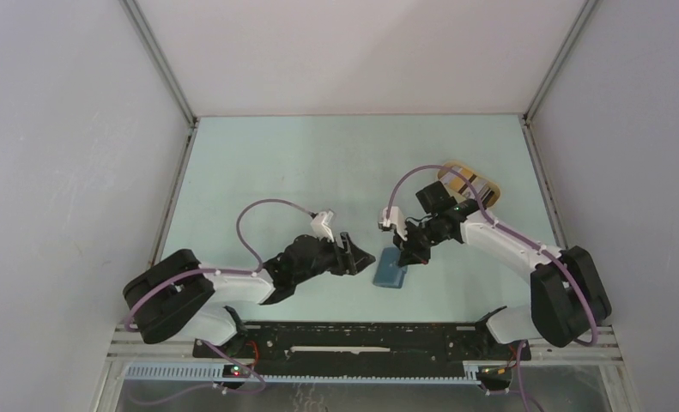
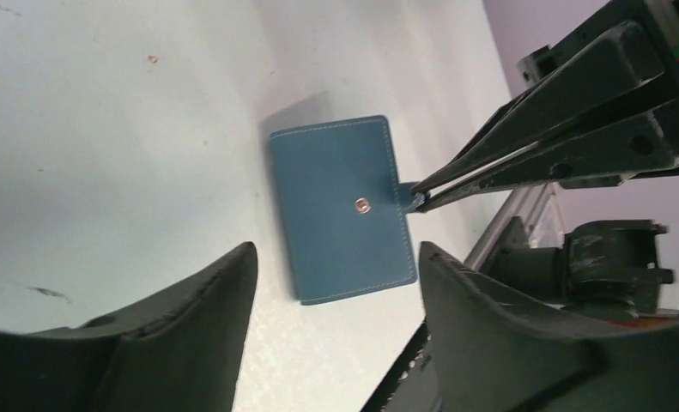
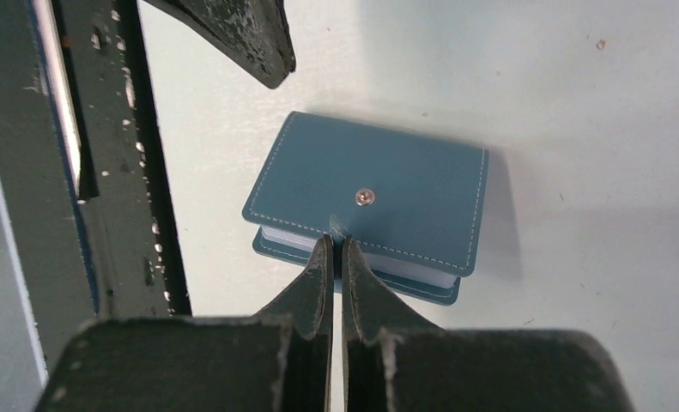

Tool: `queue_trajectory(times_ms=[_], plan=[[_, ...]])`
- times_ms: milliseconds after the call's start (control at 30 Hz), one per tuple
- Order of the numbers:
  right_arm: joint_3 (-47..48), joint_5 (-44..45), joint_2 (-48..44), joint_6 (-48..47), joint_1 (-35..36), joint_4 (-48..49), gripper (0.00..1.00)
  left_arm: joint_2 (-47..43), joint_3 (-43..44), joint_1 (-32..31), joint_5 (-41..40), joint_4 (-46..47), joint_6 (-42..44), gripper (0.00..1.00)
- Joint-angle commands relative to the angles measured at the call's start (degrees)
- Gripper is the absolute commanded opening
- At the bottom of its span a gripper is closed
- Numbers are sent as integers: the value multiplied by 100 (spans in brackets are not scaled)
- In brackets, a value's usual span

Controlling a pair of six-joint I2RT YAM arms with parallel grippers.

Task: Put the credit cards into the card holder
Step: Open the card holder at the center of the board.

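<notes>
The card holder (image 1: 389, 273), a teal-blue wallet, lies folded shut on the table between both arms, its snap stud (image 3: 365, 197) facing up. My right gripper (image 3: 336, 240) is shut on the small snap tab (image 2: 407, 196) at the wallet's edge, its two fingers pressed together. In the top view this right gripper (image 1: 417, 255) sits at the wallet's far right corner. My left gripper (image 2: 336, 249) is open just left of the card holder (image 2: 340, 206), holding nothing and not touching it. I can make out only the white edges of the credit cards between the wallet's covers.
A tan oval tray (image 1: 481, 184) with dark bands on it stands at the back right, partly behind the right arm. The black base rail (image 1: 361, 348) runs along the near table edge, close to the wallet. Grey walls close in the left, right and back.
</notes>
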Motion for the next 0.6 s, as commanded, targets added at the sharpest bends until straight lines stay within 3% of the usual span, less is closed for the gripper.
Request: queue_trajectory(times_ms=[0,167,567], plan=[[128,-709,-309,20,-93,-86,0,-243,-127,-88,-40,-13,352,80],[218,-980,-327,257,-135,-47,0,-62,21,-257,-5,11,498,90],[227,-942,-234,378,-159,-4,0,354,360,-325,412,172,607,93]])
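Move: The card holder hangs by its closing strap from the right fingers, its middle about 4 cm to the left of the right hand and some 2 cm lower. From the left hand it lies about 6 cm to the right, level fore and aft and roughly 3 cm lower, with the pinched strap some 10 cm to the right. The beige card tray stands well off, about 20 cm ahead of the right hand and 16 cm to its right. The card holder's strap stays pinched in the shut right fingers, which lift it about 2 cm, easing a little back and left and tilting slightly upward. The left hand rises a touch, then sinks about 3 cm while drawing back some 2 cm, turning slightly clockwise and spreading its fingers wider, so that its nearer fingertip comes up close to the top cover's corner on the strap side. ##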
